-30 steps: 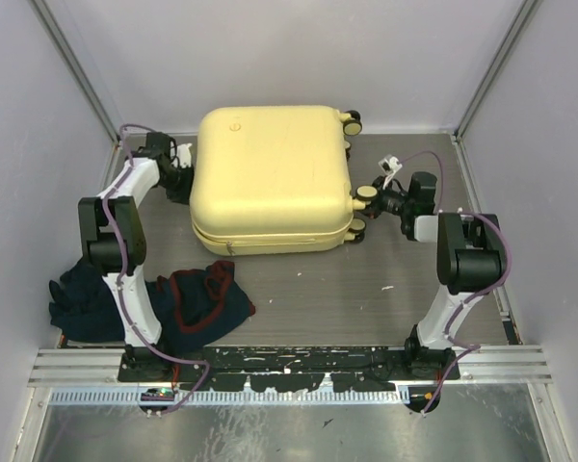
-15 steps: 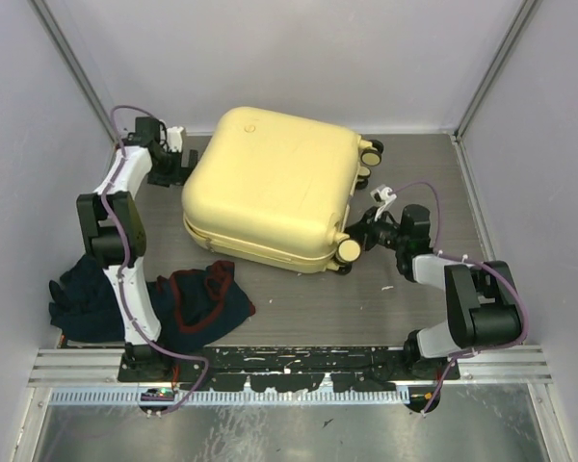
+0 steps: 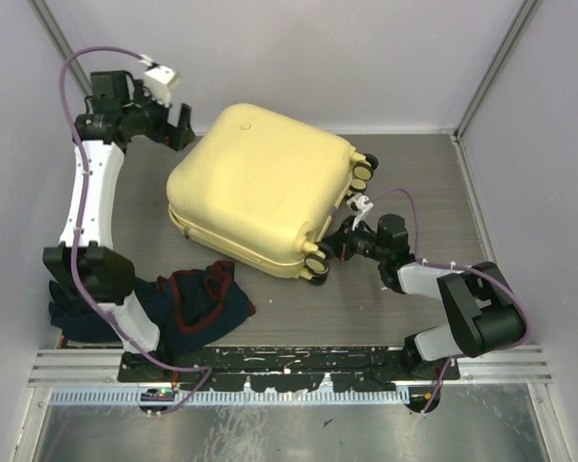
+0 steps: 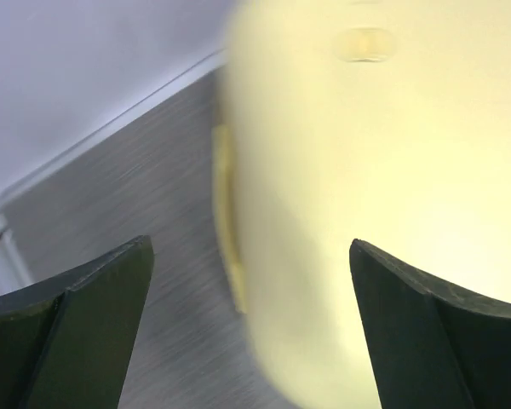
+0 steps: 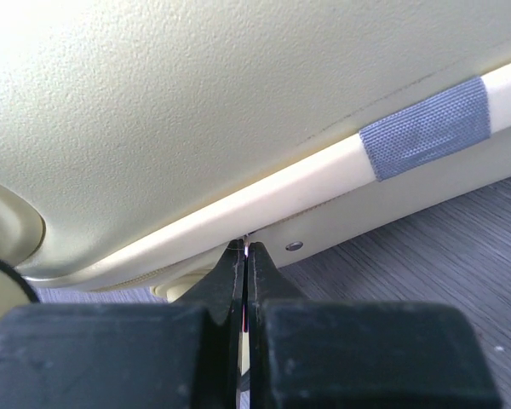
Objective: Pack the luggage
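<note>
The pale yellow luggage (image 3: 260, 197) lies closed and flat, turned at an angle in the middle of the table. My left gripper (image 3: 185, 125) hovers raised at its far left corner, open, with nothing between its fingers. In the left wrist view the blurred shell (image 4: 383, 170) and table show between the open gripper (image 4: 249, 245). My right gripper (image 3: 339, 243) is low at the near right wheel corner. In the right wrist view it (image 5: 247, 247) is shut on a thin metal zipper tab at the seam of the luggage (image 5: 196, 102).
A dark red and navy garment (image 3: 207, 298) lies near the left arm's base, with a dark blue one (image 3: 77, 298) beside it at the left edge. Black wheels (image 3: 362, 171) stick out on the luggage's right side. Grey tape (image 5: 426, 128) sits on the seam. Walls enclose the table.
The luggage has swung round, its wheel end coming nearer and its left end leftward. My right gripper moved left and nearer along the seam. My left gripper opened, let go and rose to the far left.
</note>
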Controlling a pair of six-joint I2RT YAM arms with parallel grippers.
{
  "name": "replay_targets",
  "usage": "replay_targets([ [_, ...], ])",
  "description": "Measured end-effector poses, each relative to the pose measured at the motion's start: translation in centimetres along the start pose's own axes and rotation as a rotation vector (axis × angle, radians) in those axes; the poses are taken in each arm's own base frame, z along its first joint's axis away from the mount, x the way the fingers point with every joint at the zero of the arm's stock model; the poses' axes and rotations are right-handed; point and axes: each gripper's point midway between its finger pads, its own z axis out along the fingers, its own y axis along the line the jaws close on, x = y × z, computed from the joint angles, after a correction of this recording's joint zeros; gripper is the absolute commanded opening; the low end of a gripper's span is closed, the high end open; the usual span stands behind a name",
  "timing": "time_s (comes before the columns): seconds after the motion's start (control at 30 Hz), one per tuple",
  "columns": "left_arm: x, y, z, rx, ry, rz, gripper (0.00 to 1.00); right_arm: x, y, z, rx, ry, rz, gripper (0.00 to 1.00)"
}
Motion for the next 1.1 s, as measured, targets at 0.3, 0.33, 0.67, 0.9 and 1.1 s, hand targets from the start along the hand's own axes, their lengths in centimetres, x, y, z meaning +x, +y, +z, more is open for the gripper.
replay_targets([
  [0.3, 3.6, -27.7, -8.3, 0.728, 0.025, 0.656, 0.98, 0.1, 1.2, 1.8, 0.006, 0.010, 0.017, 0.01],
  [0.33, 4.9, -29.2, -9.0, 0.783, 0.039, 0.719, 0.98, 0.1, 1.2, 2.1, 0.005, 0.012, 0.023, 0.01],
  [0.67, 13.7, -38.4, -11.6, 1.074, 0.076, 1.162, 0.98, -0.5, 1.5, 3.9, 0.013, 0.019, 0.038, 0.01],
  [0.9, 13.4, -40.7, -7.9, 1.060, 0.025, 1.256, 0.98, -0.5, 1.5, 3.9, 0.013, 0.022, 0.039, 0.01],
  [1.1, 13.3, -41.1, -4.7, 1.016, 0.027, 1.314, 0.99, -0.5, 1.4, 3.9, 0.014, 0.024, 0.038, 0.01],
])
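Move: The open left hand, high beyond the suitcase's far-left corner, has the near wheels roughly 27 cm back, 38 cm right and 20 cm below. The suitcase's middle is about 11 cm back, 23 cm right and 20 cm below; the dark blue sweater is some 37 cm back, 12 cm right. From the shut right hand, already against the wheeled side, the suitcase's middle is about 13 cm ahead and 16 cm left, the near wheels 5 cm back and 3 cm left. Open left hand swings 40 cm right and back towards near wheels, turning clockwise; shut right keeps pushing suitcase left. ##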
